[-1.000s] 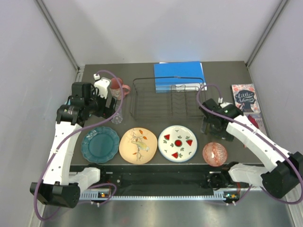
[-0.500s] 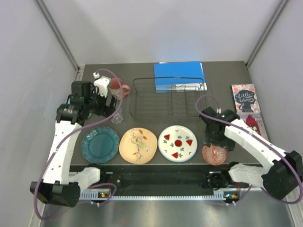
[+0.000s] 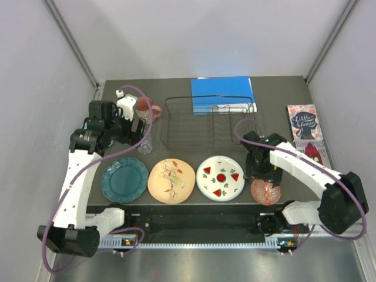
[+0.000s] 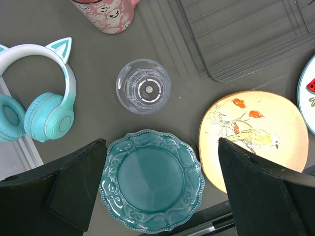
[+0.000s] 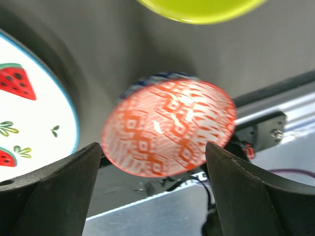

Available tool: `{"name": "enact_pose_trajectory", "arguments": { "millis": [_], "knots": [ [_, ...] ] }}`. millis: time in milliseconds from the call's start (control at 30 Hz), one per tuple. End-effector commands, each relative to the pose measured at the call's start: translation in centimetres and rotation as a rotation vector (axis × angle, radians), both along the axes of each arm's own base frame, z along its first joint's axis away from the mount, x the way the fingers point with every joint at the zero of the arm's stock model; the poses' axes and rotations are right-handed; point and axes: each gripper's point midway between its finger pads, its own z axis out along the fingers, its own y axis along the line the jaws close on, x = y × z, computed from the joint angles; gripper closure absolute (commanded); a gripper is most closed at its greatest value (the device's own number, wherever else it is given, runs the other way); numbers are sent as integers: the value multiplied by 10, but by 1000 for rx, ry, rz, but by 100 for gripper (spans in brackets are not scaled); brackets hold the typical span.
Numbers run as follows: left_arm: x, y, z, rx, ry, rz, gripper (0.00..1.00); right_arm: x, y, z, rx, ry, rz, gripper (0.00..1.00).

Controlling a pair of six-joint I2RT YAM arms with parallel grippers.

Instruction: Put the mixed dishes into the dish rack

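The black wire dish rack [image 3: 208, 121] stands at the back middle with nothing in it. In front of it lie the teal scalloped plate [image 3: 124, 179], the peach bird plate [image 3: 171, 180] and the watermelon plate [image 3: 220, 177]. A pink mug [image 3: 145, 108] and a clear cup [image 3: 145, 145] stand left of the rack. My left gripper [image 4: 161, 150] hangs open high above the teal plate [image 4: 152, 180]. My right gripper [image 5: 152, 150] is open, its fingers flanking a small red-patterned dish [image 5: 170, 128] at the front edge. The yellow-green bowl [image 5: 202, 10] shows just beyond it.
Teal cat-ear headphones [image 4: 39, 98] lie at the left edge. A blue book [image 3: 222, 94] sits behind the rack and a patterned book [image 3: 302, 121] at the right. The red-patterned dish [image 3: 266, 191] lies close to the table's front edge.
My right arm has swung forward and left, from beside the rack down over the red-patterned dish, and its jaws have narrowed a little. The left arm has not moved.
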Motion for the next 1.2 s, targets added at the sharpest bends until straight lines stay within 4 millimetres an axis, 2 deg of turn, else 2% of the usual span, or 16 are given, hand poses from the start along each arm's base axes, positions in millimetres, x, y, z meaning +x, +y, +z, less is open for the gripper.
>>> {"name": "enact_pose_trajectory", "arguments": {
  "millis": [0, 67, 167, 267, 300, 367, 400, 433, 567, 667, 767, 1067, 1167],
  "knots": [
    [8, -1, 17, -11, -68, 5, 1, 23, 35, 0, 96, -56, 29, 13],
    [8, 1, 14, -3, -66, 6, 1, 25, 39, -6, 94, -54, 39, 14],
    [6, 0, 10, -5, -55, 5, 1, 21, 38, -18, 87, -43, 34, 20],
    [7, 0, 11, -5, -58, 7, 1, 20, 38, -30, 89, -35, 32, 33],
    [7, 1, 11, -4, -61, 7, 1, 20, 39, -33, 91, -35, 32, 49],
    [7, 0, 11, -7, -59, 6, 1, 21, 40, -40, 93, -33, 34, 70],
    [7, 0, 12, -6, -62, 7, 1, 21, 40, -42, 92, -31, 40, 87],
    [7, 0, 12, -6, -61, 7, 1, 23, 42, -46, 91, -27, 40, 92],
    [7, 2, 12, -2, -59, 14, 1, 28, 45, -48, 97, -36, 49, 93],
    [7, 2, 12, -1, -61, 13, 1, 31, 48, -46, 107, -44, 55, 98],
    [8, 0, 12, -10, -60, 13, 1, 42, 53, -40, 119, -76, 71, 100],
    [8, -2, 10, -25, -54, 15, 1, 103, 95, -4, 208, -223, 134, 100],
    [8, -2, 11, -28, -54, 15, 1, 108, 100, -7, 216, -220, 145, 100]
  ]
}}
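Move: The pink patterned bowl I go for sits almost beneath my right hand, about 1 cm back, 2 cm to the right and 6 cm below. From that hand the watermelon plate lies some 14 cm to the left, 3 cm ahead and 8 cm down; the lime bowl is roughly 9 cm ahead and 4 cm right, at the pink bowl's height. From my left hand the pink bowl is about 42 cm right, 16 cm back and 23 cm down. I shift my right hand about 3 cm left and sink some 4 cm onto the pink bowl's left rim, shutting my nearly open fingers to pinch it, pads pointing down. After a short pause I keep the grip and speed up forward and left, about 7 cm in all with a slight rise, drawing the bowl past the plate's right side towards the rack. ##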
